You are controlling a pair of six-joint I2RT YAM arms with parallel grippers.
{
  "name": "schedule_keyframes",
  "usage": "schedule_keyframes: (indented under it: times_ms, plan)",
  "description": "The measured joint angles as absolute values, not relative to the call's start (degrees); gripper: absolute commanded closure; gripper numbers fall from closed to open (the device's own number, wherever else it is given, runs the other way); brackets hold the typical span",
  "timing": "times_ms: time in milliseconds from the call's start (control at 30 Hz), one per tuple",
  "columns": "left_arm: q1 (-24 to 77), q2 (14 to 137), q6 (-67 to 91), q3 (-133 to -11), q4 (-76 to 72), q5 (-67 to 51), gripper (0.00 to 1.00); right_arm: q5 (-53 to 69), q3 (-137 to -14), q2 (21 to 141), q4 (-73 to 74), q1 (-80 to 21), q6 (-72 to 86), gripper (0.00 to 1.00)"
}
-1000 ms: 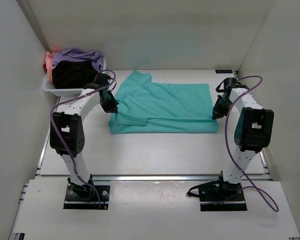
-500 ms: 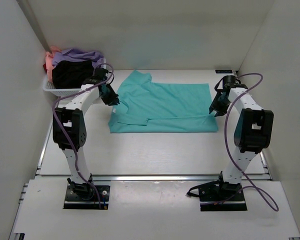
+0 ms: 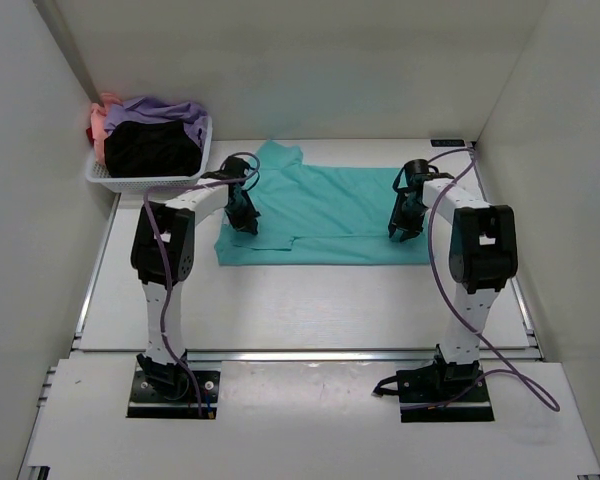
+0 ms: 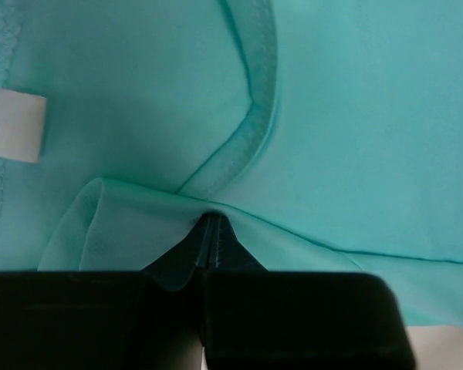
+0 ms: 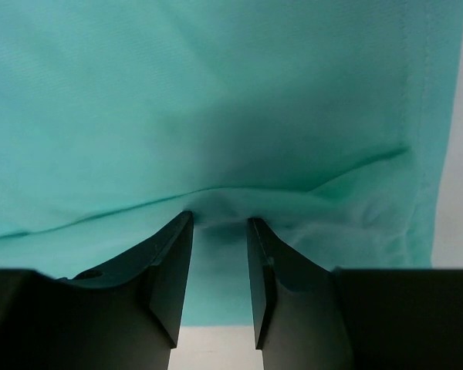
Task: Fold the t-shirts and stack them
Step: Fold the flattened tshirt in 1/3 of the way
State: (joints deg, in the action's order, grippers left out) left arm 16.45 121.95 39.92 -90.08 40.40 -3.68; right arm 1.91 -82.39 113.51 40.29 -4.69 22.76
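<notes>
A teal t-shirt (image 3: pixel 330 215) lies spread on the white table, roughly folded, with its collar at the left edge. My left gripper (image 3: pixel 242 218) is down on the shirt's left part. In the left wrist view it (image 4: pixel 211 220) is shut, and a fold of the teal cloth (image 4: pixel 355 116) is tented up at its tips, close to the collar seam (image 4: pixel 258 108). My right gripper (image 3: pixel 400 228) rests on the shirt's right part. Its jaws (image 5: pixel 220 220) are open, the tips pressing into the cloth (image 5: pixel 216 92) with a small ridge bunched between them.
A white mesh basket (image 3: pixel 130 183) stands at the back left, holding a black shirt (image 3: pixel 150 148), a lavender one (image 3: pixel 165 108) and a pink one (image 3: pixel 100 125). White walls close in on both sides. A white label (image 4: pixel 14 125) shows inside the teal shirt's neck.
Both grippers have moved inward from the shirt's left and right edges onto the cloth. The right one has opened; the left one opened briefly and has shut again on a fold.
</notes>
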Motion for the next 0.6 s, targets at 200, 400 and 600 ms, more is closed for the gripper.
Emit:
schedule_keyframes:
  times_ms: [200, 400, 600]
  plan:
    - [15.62, 116.97, 40.07, -81.87, 37.28, -3.16, 0.94, 1.96, -81.23, 114.5, 39.35, -4.86, 23.77, 0.67]
    - [16.08, 107.31, 40.16, -68.23, 34.85, -3.14, 0.94, 1.74, -74.48, 109.82, 36.84, -7.55, 24.43, 0.67]
    - [16.08, 99.24, 40.03, -58.39, 35.48, -2.96, 0.93, 1.76, -66.57, 103.7, 38.11, -11.05, 26.15, 0.68]
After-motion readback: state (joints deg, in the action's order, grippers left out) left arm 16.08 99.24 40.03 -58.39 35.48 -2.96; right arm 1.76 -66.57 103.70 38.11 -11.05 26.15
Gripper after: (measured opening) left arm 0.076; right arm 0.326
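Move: Both hands sit over the top edge of the turned-up bottom flap, the left fingers already down and nearly shut, the right ones part open about 2 cm above the table. The near table edge is some 30 cm straight back of each hand, the shirt's near fold about 8 cm back. The shirt's middle lies roughly 18 cm right and 4 ahead of the left hand, 20 left and 5 ahead of the right; the basket stands about 26 cm left and 21 ahead of the left hand. The left hand keeps its nearly shut fingertips on the flap's edge and drags the shirt back towards the near table edge, about 12 cm and drifting some 4 cm left, staying low all the way. The right hand first sinks about a centimetre to press its part-open fingertips on the flap, then follows late, dragging back 7 to 8 cm and about 3 left, with hardly any turn of either wrist. ##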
